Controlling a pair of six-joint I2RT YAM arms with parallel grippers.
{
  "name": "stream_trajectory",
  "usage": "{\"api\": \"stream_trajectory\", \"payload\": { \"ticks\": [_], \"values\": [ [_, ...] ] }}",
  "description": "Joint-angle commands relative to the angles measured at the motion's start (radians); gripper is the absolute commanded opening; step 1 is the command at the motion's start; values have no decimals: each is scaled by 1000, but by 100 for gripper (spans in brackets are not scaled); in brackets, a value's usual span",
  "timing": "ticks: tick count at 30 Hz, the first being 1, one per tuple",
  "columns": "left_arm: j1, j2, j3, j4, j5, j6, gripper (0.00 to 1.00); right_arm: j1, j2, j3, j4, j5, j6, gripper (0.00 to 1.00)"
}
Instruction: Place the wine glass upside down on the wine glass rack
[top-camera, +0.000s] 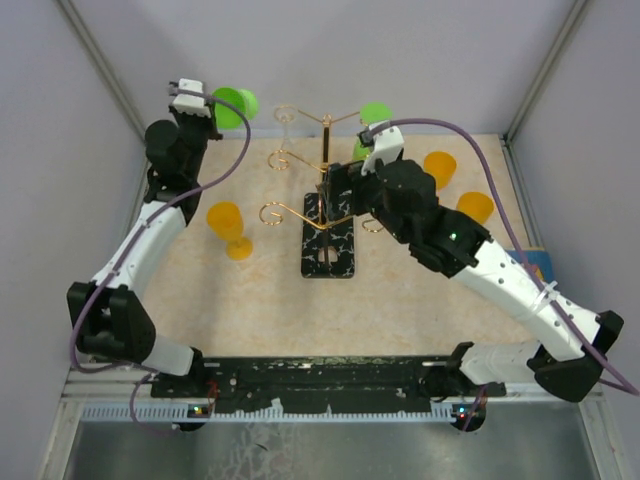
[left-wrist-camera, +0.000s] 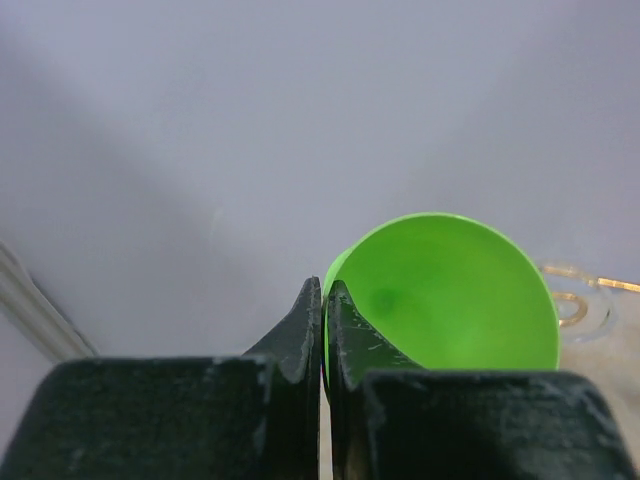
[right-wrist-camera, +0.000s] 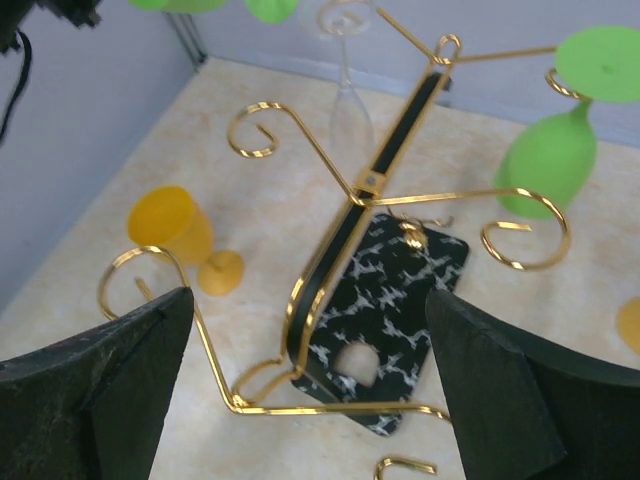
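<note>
A green wine glass (top-camera: 236, 105) is held in the air at the far left, near the back wall. My left gripper (top-camera: 195, 100) is shut on its rim; in the left wrist view the thin green wall of the bowl (left-wrist-camera: 450, 290) is pinched between the two black fingers (left-wrist-camera: 300, 325). The wine glass rack (top-camera: 326, 170), gold wire on a black white-veined base (top-camera: 330, 250), stands mid-table. My right gripper (right-wrist-camera: 310, 320) is open wide, with its fingers on either side of the rack's pole (right-wrist-camera: 340, 235), high above the base (right-wrist-camera: 410, 275).
A second green glass (top-camera: 372, 125) and a clear glass (top-camera: 288, 118) hang upside down on the rack's far arms. An orange glass (top-camera: 228, 228) stands left of the rack; two more orange glasses (top-camera: 440, 168) (top-camera: 475, 207) stand to the right. A curled gold arm (left-wrist-camera: 570, 300) shows beyond the held glass.
</note>
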Motion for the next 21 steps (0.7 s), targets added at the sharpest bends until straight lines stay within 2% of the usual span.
{"api": "stream_trajectory", "payload": {
  "ticks": [1, 7, 10, 12, 17, 21],
  "values": [
    [-42, -142, -89, 352, 38, 140, 0, -71, 16, 98, 108, -255, 139, 99],
    [-106, -288, -231, 589, 117, 235, 0, -192, 53, 127, 247, -527, 284, 99],
    [-117, -373, -333, 723, 185, 207, 0, -349, 44, 89, 448, -721, 485, 99],
    [-134, -424, -385, 754, 221, 180, 0, -417, 50, 69, 551, -816, 597, 99],
    [-211, -483, -484, 847, 206, 177, 0, -459, 80, 14, 805, -932, 821, 98],
    [-257, -464, -517, 925, 213, 129, 0, -460, 149, -41, 1062, -1012, 1039, 92]
  ]
}}
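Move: My left hand already holds the green wine glass by its rim, the glass reaching about 7 cm ahead and 5 cm right. From that hand the rack's middle is some 24 cm right, 7 cm back and 17 cm lower; the hanging clear glass is level and 15 cm right, the orange glass 11 cm back, 4 cm right, far below. From my open right hand the green glass is about 29 cm ahead and 23 cm left. I sweep my left hand back about 22 cm, over the orange glass, lifting some 14 cm in the first half and tipping its fingers steeply upward, rim still pinched. Meanwhile my right hand rises roughly 15 cm beside the rack, rolls its left side up some 50 degrees and swings counter-clockwise to face the green glass, fingers staying wide. ##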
